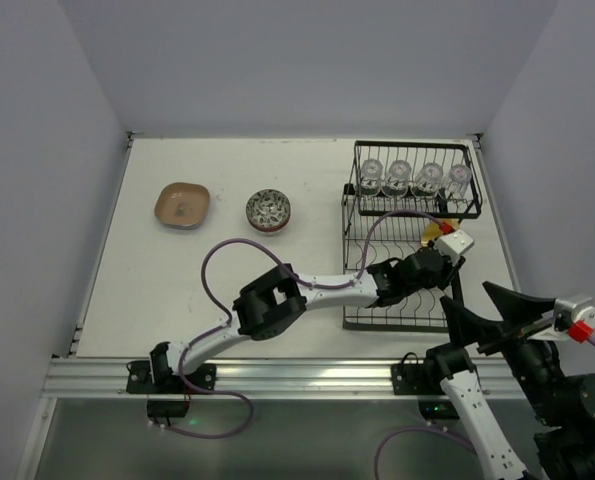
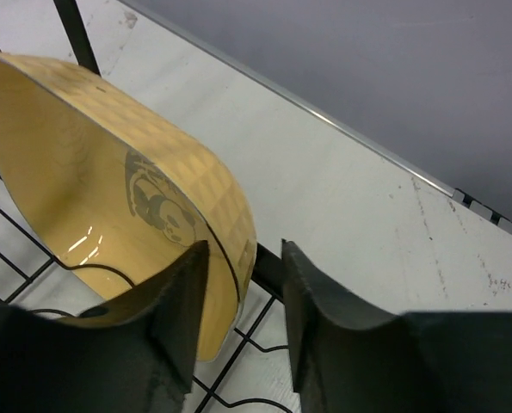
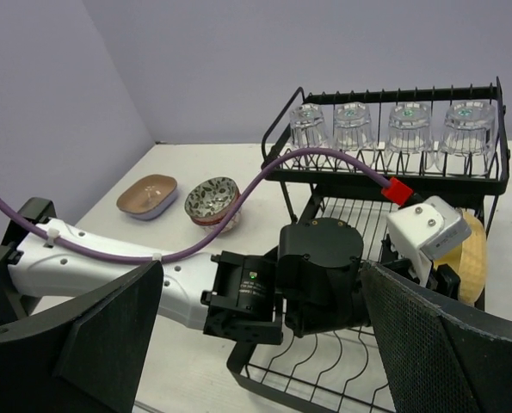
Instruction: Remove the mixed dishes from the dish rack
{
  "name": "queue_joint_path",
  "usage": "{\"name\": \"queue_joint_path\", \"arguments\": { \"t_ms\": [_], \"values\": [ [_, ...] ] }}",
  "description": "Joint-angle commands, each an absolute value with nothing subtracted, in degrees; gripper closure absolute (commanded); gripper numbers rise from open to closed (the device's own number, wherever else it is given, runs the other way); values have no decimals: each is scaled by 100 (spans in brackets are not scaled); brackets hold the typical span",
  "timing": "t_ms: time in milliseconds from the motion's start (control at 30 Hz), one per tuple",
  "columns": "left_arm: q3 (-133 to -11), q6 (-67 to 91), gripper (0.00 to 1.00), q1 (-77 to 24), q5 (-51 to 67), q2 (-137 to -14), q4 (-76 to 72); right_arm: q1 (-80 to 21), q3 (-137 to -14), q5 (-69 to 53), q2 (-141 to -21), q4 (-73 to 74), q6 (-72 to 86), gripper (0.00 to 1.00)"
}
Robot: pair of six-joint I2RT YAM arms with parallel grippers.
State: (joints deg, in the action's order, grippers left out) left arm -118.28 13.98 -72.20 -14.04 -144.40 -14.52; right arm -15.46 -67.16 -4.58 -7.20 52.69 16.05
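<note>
The black wire dish rack (image 1: 397, 322) (image 3: 324, 379) stands at the right of the table. A yellow plate (image 2: 109, 172) (image 1: 434, 231) (image 3: 471, 254) stands on edge in its lower tier. My left gripper (image 2: 244, 247) (image 1: 435, 246) reaches into the rack and straddles the plate's rim: one finger inside the plate, the other outside with a gap to the rim. Several clear glasses (image 1: 414, 178) (image 3: 385, 129) stand upside down on the upper shelf. My right gripper (image 3: 262, 268) (image 1: 492, 308) hangs wide open near the rack's front right corner, holding nothing.
A brown rounded-square plate (image 1: 182, 205) (image 3: 148, 194) and a patterned bowl (image 1: 268, 209) (image 3: 212, 198) sit on the table left of the rack. The left arm with its purple cable (image 1: 277, 262) crosses the rack's front. Walls close in the table on three sides.
</note>
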Motion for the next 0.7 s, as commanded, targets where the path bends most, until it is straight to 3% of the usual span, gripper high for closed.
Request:
{"name": "queue_joint_path", "arguments": {
  "t_ms": [0,233,500,667],
  "values": [
    [-12094,1397,63,-7198,-1125,-14528,-1617,-1556,-6688,-633,-668,5150,1635,1],
    [-12173,1678,87,-7014,-906,-14643,-1722,-1547,-6662,-606,-589,5133,1635,1],
    [-12296,1687,100,-6935,-756,-14730,-1880,-1547,-6671,-606,-589,5168,1608,1],
    [-11989,1731,100,-6917,-466,-14573,-2179,-1547,-6636,-545,-563,5159,1565,1]
  ]
}}
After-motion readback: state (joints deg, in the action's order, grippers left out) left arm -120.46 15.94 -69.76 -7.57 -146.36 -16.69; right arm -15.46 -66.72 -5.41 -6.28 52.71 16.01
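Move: The yellow dish stands in the rack with its near right rim already between the left hand's half-open fingers, its middle about 4 cm ahead, 4 cm to the left and 3 cm below. The rightmost glass is on the upper rack some 14 cm ahead and 12 cm above, with the next glass 7 cm to its left. From the right hand the yellow dish is roughly 22 cm ahead, 8 cm to the right and 28 cm below. The left hand dips about 2 cm, pinches the yellow dish's rim, then rises 2 cm, edging slightly forward. ##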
